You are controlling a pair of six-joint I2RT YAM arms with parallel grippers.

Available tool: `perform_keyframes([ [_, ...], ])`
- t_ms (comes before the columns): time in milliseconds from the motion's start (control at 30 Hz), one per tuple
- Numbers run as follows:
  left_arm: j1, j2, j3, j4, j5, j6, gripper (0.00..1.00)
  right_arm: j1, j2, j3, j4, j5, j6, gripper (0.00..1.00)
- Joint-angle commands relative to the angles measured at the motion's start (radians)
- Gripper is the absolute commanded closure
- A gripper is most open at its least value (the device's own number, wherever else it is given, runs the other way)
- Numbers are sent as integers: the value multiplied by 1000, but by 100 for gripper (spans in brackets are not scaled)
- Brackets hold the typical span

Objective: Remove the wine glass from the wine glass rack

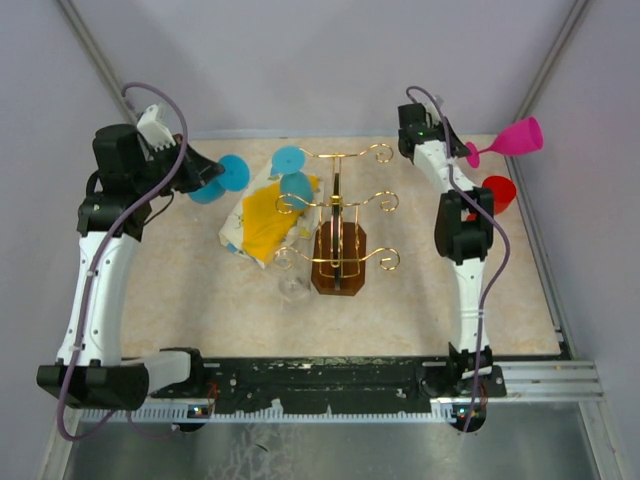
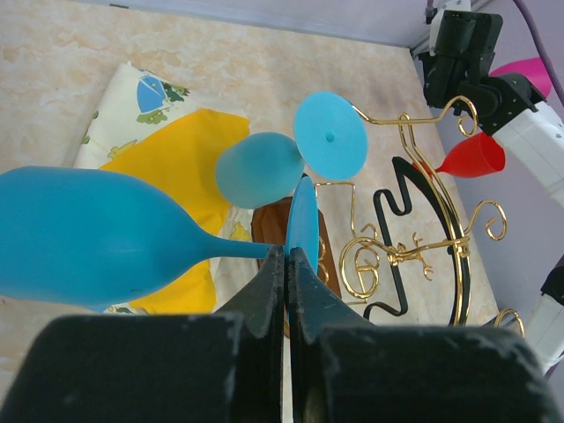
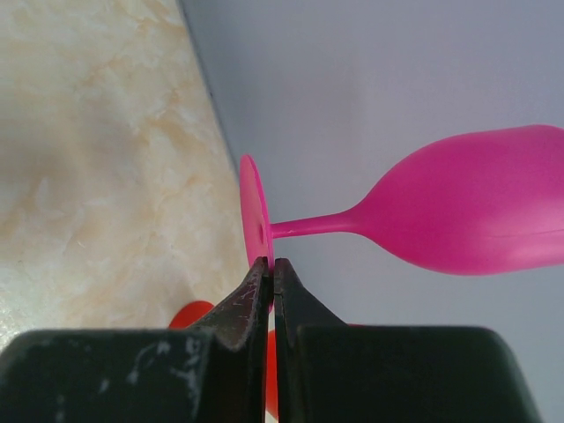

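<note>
The wine glass rack (image 1: 345, 205) is gold wire on a dark wooden base (image 1: 338, 262) at mid-table. A teal wine glass (image 1: 292, 172) hangs on its far left arm; it also shows in the left wrist view (image 2: 260, 169). My left gripper (image 2: 289, 254) is shut on the foot of a blue wine glass (image 2: 88, 233), held left of the rack (image 2: 414, 238); in the top view that glass (image 1: 234, 172) is off the rack. My right gripper (image 3: 271, 263) is shut on the foot of a pink wine glass (image 3: 476, 203), held at the far right (image 1: 520, 136).
A yellow-and-white cloth (image 1: 255, 222) lies left of the rack. A red glass (image 1: 498, 192) stands on the table under the right arm, near the right wall. A clear glass (image 1: 293, 288) hangs on the rack's front left arm. Walls close in the back and the sides.
</note>
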Motion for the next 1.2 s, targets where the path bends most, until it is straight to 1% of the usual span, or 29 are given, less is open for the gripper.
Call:
perform_keyframes([
  [0,12,-28,-11,20,29,25,100,16,33,-1,58,48,-32,100],
  [300,27,-38,-29,29,46,21,100,36,88,-77,76,71,-52,100],
  [433,32,-50,-41,30,46,21,100,36,98,-82,60,66,-46,100],
  [600,32,-52,-57,49,77,3,100,45,101,-100,60,49,-49,100],
  [967,32,-81,-78,42,111,-22,100,55,166,-92,73,66,-77,100],
  [1167,33,-79,-103,54,122,-30,100,61,180,-98,59,52,-56,95],
])
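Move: Ahead of the standing red glass, the bare table spot for the held pink glass lies almost straight below the right hand, some 13 cm down. The red glass stands about 10 cm back and 6 cm to the right of this hand, its middle some 4 cm lower; the rack is roughly 19 cm back and 32 cm left. From the left hand, that spot is about 17 cm ahead, 56 cm right and 30 cm below. Lowering the pink glass by its foot, the right hand sinks about 11 cm towards the bare table, pausing briefly after the first 8 and easing about 2 cm left. The wrist tips the fingers down some 15 degrees, bringing the bowl more upright, and the fingers stay shut on the foot's edge. The left hand keeps its pinch on the blue glass's foot and draws back about 2 cm. ##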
